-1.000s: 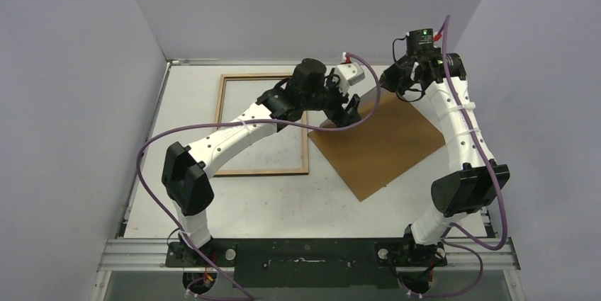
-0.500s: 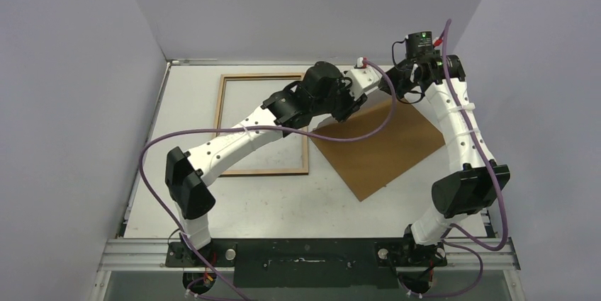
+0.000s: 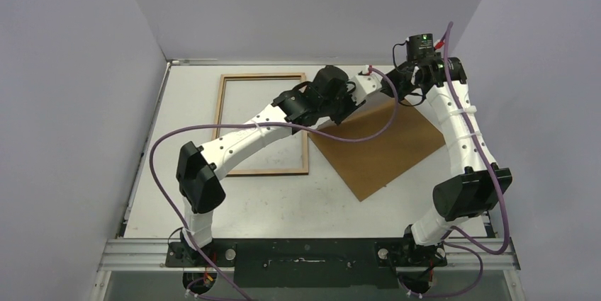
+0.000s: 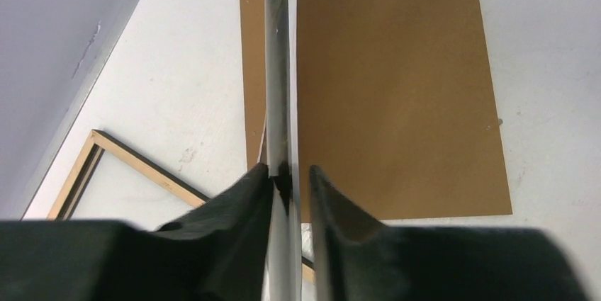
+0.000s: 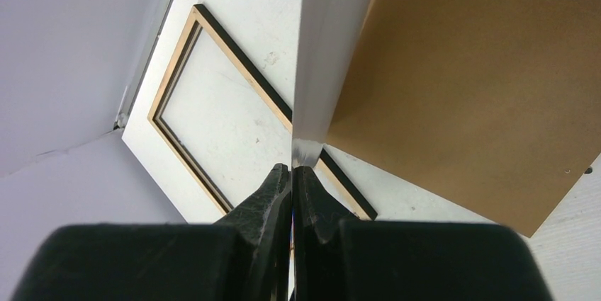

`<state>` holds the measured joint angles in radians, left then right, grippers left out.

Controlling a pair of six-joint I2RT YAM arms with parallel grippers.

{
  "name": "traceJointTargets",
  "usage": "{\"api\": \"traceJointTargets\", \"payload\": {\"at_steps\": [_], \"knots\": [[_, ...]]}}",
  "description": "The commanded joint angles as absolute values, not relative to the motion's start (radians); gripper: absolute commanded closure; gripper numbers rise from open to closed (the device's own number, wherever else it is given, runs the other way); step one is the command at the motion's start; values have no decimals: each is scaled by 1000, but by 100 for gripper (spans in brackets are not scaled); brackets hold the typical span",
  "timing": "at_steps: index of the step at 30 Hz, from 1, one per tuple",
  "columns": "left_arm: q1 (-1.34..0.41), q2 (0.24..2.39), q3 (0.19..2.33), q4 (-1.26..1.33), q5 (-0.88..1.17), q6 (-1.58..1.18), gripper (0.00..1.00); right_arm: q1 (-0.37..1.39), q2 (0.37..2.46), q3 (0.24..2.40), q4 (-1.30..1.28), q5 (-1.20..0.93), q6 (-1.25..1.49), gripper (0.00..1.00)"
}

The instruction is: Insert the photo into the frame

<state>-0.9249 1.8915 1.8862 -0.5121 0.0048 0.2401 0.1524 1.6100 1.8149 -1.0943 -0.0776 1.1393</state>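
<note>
The photo point(image 5: 319, 67) hangs edge-on above the table, a thin pale glossy sheet, with my right gripper point(image 5: 292, 168) shut on its upper edge. My left gripper point(image 4: 288, 170) straddles the same photo point(image 4: 280, 67). Its left finger touches the sheet and its right finger stands a sliver off, so it is still open. The frame point(image 3: 221, 124) lies flat at the back left, light wood side up. In the top view the arms meet at the back centre and hide the photo.
A plain brown backing board point(image 3: 386, 145) lies flat and skewed on the table right of the frame, under both grippers. The grey walls stand close at the back and on both sides. The left arm's purple cable loops over the frame.
My left gripper has barely shifted. Its jaws have narrowed from wide open to close around the photo. The right arm has held still.
</note>
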Motion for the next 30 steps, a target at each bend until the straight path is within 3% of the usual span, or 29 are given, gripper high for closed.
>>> {"api": "traceJointTargets", "payload": {"at_steps": [1, 6, 8, 11, 15, 20, 24, 30], "knots": [[-922, 1918, 2008, -568, -16, 236, 86, 161, 1569, 1801, -1065, -97, 1148, 100], [-922, 1922, 2054, -611, -25, 229, 99, 161, 1578, 1798, -1051, -120, 1131, 100], [-922, 1922, 2059, -620, -22, 227, 100, 159, 1580, 1795, -1042, -129, 1126, 94], [-920, 1927, 2070, -639, -4, 224, 100, 157, 1579, 1793, -1024, -141, 1118, 75], [-904, 1925, 2085, -657, 37, 193, 100, 134, 1548, 1763, -949, -166, 1101, 41], [-855, 1912, 2108, -680, 100, 130, 100, 60, 1482, 1704, -780, -226, 1088, 16], [-792, 1897, 2121, -669, 172, 59, 100, 15, 1403, 1614, -477, -312, 1092, 10], [-702, 1895, 2195, -655, 225, -101, 100, 16, 1301, 1547, -273, -329, 966, 8]]}}
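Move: Already between the left hand's part-open fingers, the photo hangs slantwise: its middle is about 9 cm right of that hand, 3 cm ahead and 12 cm lower. The frame's middle lies about 22 cm to this hand's left and 8 cm ahead, the brown board's 16 cm right and level with it, both some 25 cm down. From the right hand, still gripping the photo, its middle is about 8 cm left, 2 cm back and 13 cm lower. Closing on the photo's upper edge, the left fingers shut tight on the sheet and take it over, while the right hand keeps still; only then does the right open wide, let go and rise about 10 cm clear, drifting slightly forward and right as its fingers tip up some 30 degrees. Late on, the left draws the photo leftward, forward and up, about 7 cm in all, towards the frame. ##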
